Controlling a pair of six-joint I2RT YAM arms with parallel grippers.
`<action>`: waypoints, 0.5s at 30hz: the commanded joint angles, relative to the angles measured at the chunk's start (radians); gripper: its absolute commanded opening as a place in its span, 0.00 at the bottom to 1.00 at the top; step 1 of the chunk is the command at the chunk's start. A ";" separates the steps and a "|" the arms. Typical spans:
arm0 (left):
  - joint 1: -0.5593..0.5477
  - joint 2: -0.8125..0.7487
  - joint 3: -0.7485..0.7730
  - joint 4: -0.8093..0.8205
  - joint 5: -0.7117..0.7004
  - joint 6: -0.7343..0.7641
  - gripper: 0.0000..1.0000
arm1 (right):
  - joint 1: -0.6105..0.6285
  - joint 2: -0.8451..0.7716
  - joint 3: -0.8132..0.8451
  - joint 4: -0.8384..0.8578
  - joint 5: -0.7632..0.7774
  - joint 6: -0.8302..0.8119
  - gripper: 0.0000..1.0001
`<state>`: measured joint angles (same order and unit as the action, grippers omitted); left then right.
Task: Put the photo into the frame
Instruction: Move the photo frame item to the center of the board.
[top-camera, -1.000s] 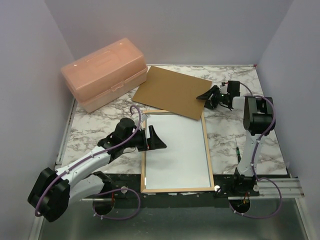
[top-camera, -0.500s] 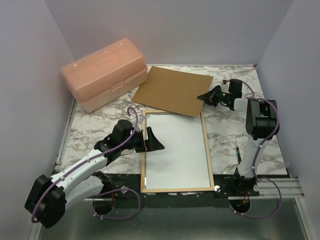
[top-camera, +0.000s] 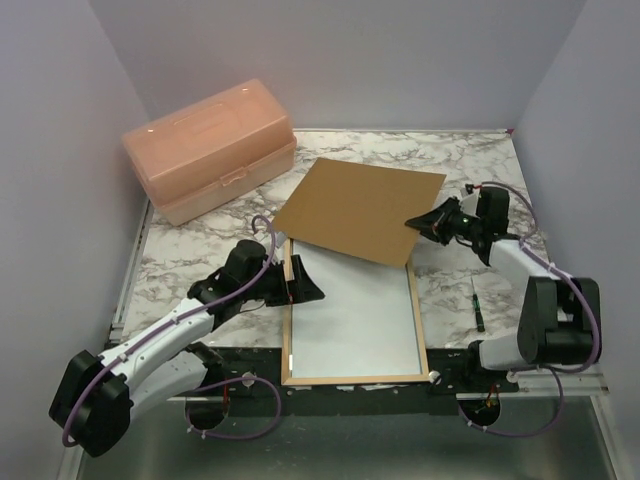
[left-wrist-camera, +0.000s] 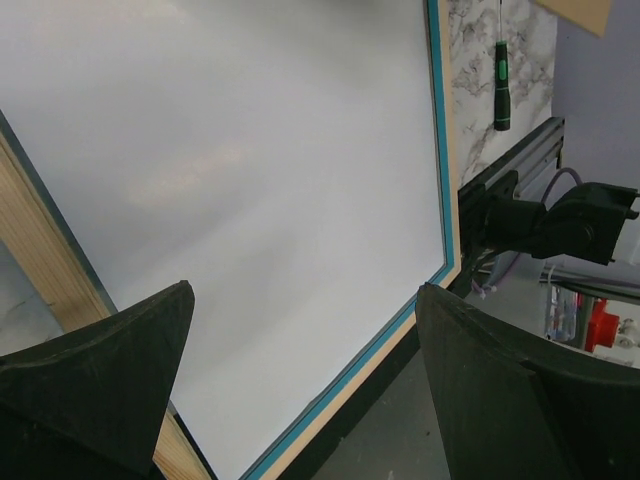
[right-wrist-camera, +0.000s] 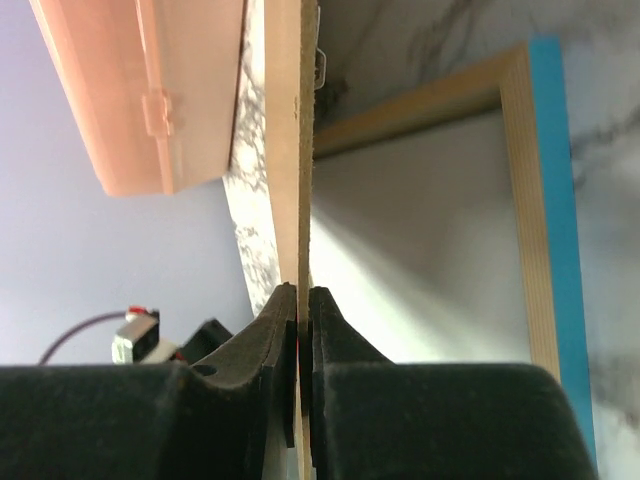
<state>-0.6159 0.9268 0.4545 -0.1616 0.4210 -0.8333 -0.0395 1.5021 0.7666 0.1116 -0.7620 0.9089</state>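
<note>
The frame (top-camera: 421, 335) lies wood face up near the table's front edge, with a teal edge showing along its rail (left-wrist-camera: 441, 150). The photo (top-camera: 355, 315) rests inside it, white back up, and fills the left wrist view (left-wrist-camera: 250, 150). My left gripper (top-camera: 306, 282) hovers open over the frame's left rail, nothing between its fingers (left-wrist-camera: 110, 370). My right gripper (top-camera: 422, 222) is shut on the right edge of the brown backing board (top-camera: 360, 208). The board is raised and covers the frame's far end. It shows edge-on (right-wrist-camera: 305, 150) between the right gripper's (right-wrist-camera: 303, 300) jaws.
A pink plastic toolbox (top-camera: 208, 145) stands at the back left of the marble table (top-camera: 190, 245). A green-handled screwdriver (top-camera: 478, 308) lies right of the frame. Purple walls close in on three sides.
My right gripper has closed on the backing board's right edge and drawn it nearer and to the right, over the frame's far end. The left gripper has shifted slightly.
</note>
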 joint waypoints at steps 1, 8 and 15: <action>-0.004 0.020 0.042 -0.003 -0.052 0.011 0.94 | 0.001 -0.217 -0.145 -0.151 0.089 -0.048 0.06; -0.037 -0.022 0.044 -0.046 -0.134 0.082 0.94 | 0.001 -0.451 -0.248 -0.360 0.129 -0.106 0.09; -0.087 -0.105 0.101 -0.180 -0.279 0.238 0.96 | 0.001 -0.522 -0.221 -0.507 0.113 -0.158 0.11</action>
<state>-0.6788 0.8719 0.4927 -0.2527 0.2657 -0.7200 -0.0395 1.0138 0.5320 -0.2119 -0.6983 0.8448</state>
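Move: Over the frame's right rail, the right hand already grips the right edge of the brown backing board, whose middle lies about 17 cm left and 6 cm ahead of that hand. The frame's middle, where the board is being taken, is some 18 cm back, 18 cm left and 11 cm below it. The screwdriver lies roughly 17 cm back and 18 cm right. From the left hand, the frame's middle is about 14 cm right, 2 cm back and 9 cm down. Drawing the backing board back towards the robot by its right edge, the right hand travels about 10 cm almost level along the frame's right side, quick at first and then slowing. The shut fingers keep their pinch on the edge, and the wrist hardly turns. ##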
